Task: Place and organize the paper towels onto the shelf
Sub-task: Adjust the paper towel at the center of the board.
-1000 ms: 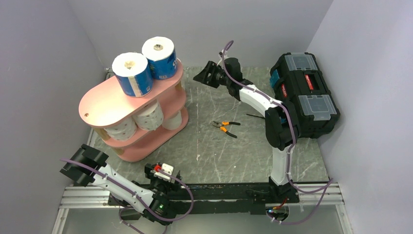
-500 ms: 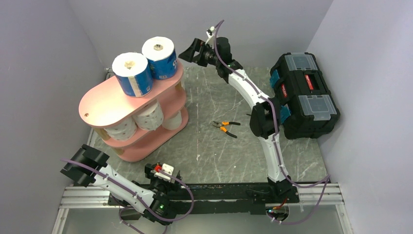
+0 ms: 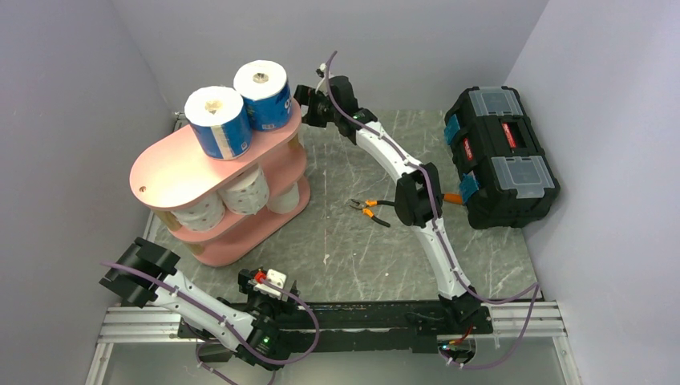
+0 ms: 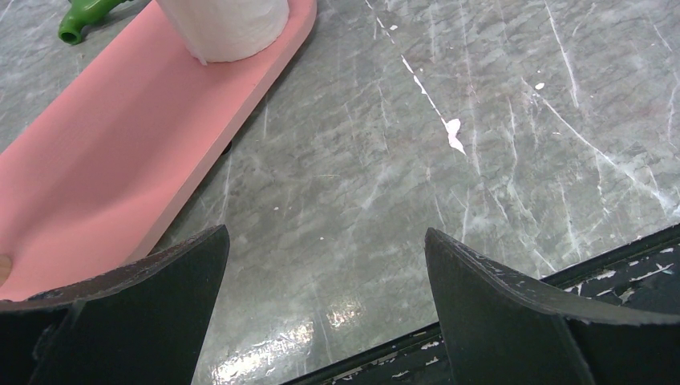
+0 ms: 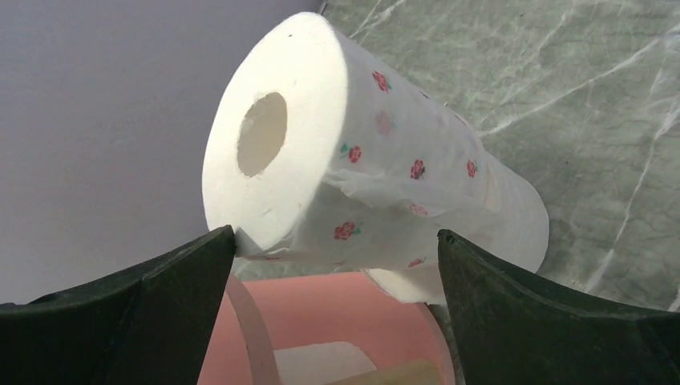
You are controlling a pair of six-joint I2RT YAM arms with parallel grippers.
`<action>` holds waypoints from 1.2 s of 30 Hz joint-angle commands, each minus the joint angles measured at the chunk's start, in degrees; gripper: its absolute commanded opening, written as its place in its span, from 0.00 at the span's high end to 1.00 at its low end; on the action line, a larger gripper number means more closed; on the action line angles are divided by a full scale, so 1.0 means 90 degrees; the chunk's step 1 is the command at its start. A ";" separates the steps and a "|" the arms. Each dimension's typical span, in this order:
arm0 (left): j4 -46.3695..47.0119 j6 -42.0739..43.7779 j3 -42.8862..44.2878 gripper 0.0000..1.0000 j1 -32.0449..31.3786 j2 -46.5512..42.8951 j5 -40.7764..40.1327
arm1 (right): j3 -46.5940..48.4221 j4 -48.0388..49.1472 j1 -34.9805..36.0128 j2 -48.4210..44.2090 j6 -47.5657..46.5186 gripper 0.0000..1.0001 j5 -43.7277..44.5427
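Note:
The pink shelf (image 3: 168, 164) stands at the back left. Two blue-wrapped paper towels (image 3: 218, 120) (image 3: 263, 92) stand on its top board. Speckled rolls (image 3: 244, 191) (image 3: 200, 210) sit on the middle tier, and a white roll (image 3: 285, 196) sits lower down. My right gripper (image 3: 307, 100) is open at the shelf's far right end. In the right wrist view its gripper (image 5: 333, 241) faces a flower-printed roll (image 5: 353, 176) just beyond the tips, above a pink board (image 5: 337, 313). My left gripper (image 4: 325, 257) is open and empty, low beside the bottom board (image 4: 96, 160).
A black toolbox (image 3: 501, 156) stands at the right. Orange-handled pliers (image 3: 370, 208) lie mid-table. A green object (image 4: 80, 20) lies beside the bottom board. A white roll (image 4: 224, 28) stands on that board. Walls close in on the left, back and right.
My right arm has swung left from the back middle of the table to the shelf's far end, gripper still open. The left arm and the rolls have not moved.

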 commanded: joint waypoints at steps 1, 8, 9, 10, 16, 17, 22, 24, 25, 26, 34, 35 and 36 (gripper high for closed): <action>-0.0027 -0.0872 -0.0023 0.01 0.0008 -0.0013 -0.0095 | 0.0198 -0.0308 -0.0067 0.0053 -0.0205 0.00 0.0299; 0.0021 -0.0843 -0.0021 0.01 0.0008 0.0007 -0.0104 | -0.1170 -0.0348 -0.0311 -0.0595 -0.0242 0.00 0.0537; 0.0022 -0.0838 -0.0025 0.01 0.0005 0.0006 -0.0098 | -0.1374 -0.0333 -0.0328 -0.0733 -0.0322 0.00 0.0610; 0.0032 -0.0838 -0.0024 0.01 0.0003 0.0006 -0.0108 | -0.1553 -0.0343 -0.0323 -0.0879 -0.0402 0.00 0.0682; 0.0061 -0.0799 -0.0011 0.01 0.0008 0.0039 -0.0137 | -0.2289 -0.0501 -0.0347 -0.1386 -0.0809 0.00 0.0905; 0.0054 -0.0803 -0.0007 0.01 0.0000 0.0049 -0.0130 | -0.2479 -0.0458 -0.0346 -0.1463 -0.0840 0.00 0.0937; 0.0061 -0.0791 0.0004 0.01 -0.0016 0.0069 -0.0115 | -0.3219 -0.0165 -0.0448 -0.1855 -0.0834 0.00 0.1016; 0.0054 -0.0791 0.0016 0.01 -0.0033 0.0056 -0.0114 | -0.3397 -0.0143 -0.0517 -0.1983 -0.0836 0.00 0.1041; 0.0044 -0.0802 0.0014 0.01 -0.0040 0.0055 -0.0107 | -0.3478 -0.0174 -0.0563 -0.2053 -0.0843 0.00 0.1040; 0.0028 -0.0812 0.0013 0.01 -0.0036 0.0056 -0.0108 | -0.3636 -0.0178 -0.0598 -0.2146 -0.0836 0.00 0.1082; 0.0073 -0.0789 -0.0007 0.01 -0.0058 0.0054 -0.0152 | -0.6268 0.1221 -0.1002 -0.3654 -0.0316 0.00 0.1220; 0.0086 -0.0774 -0.0009 0.01 -0.0062 0.0054 -0.0157 | -0.6461 0.1288 -0.1028 -0.3840 -0.0301 0.00 0.1289; 0.0082 -0.0770 -0.0007 0.01 -0.0059 0.0053 -0.0158 | -0.6687 0.1382 -0.1048 -0.4019 -0.0276 0.00 0.1358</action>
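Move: The upper flowered roll of a two-roll stack stands just ahead of the right hand, its middle about 6 cm forward, 1 cm left and 3 cm lower. The lower roll sits roughly 12 cm beneath it. The shelf's right end is some 6 cm back and 4 cm left of this hand. From the left hand, the upper roll is about 50 cm forward, neither left nor right, and 7 cm higher. Fingers wide open, the right hand sweeps some 20 cm right, down and back, seeming to drag the upper roll. ##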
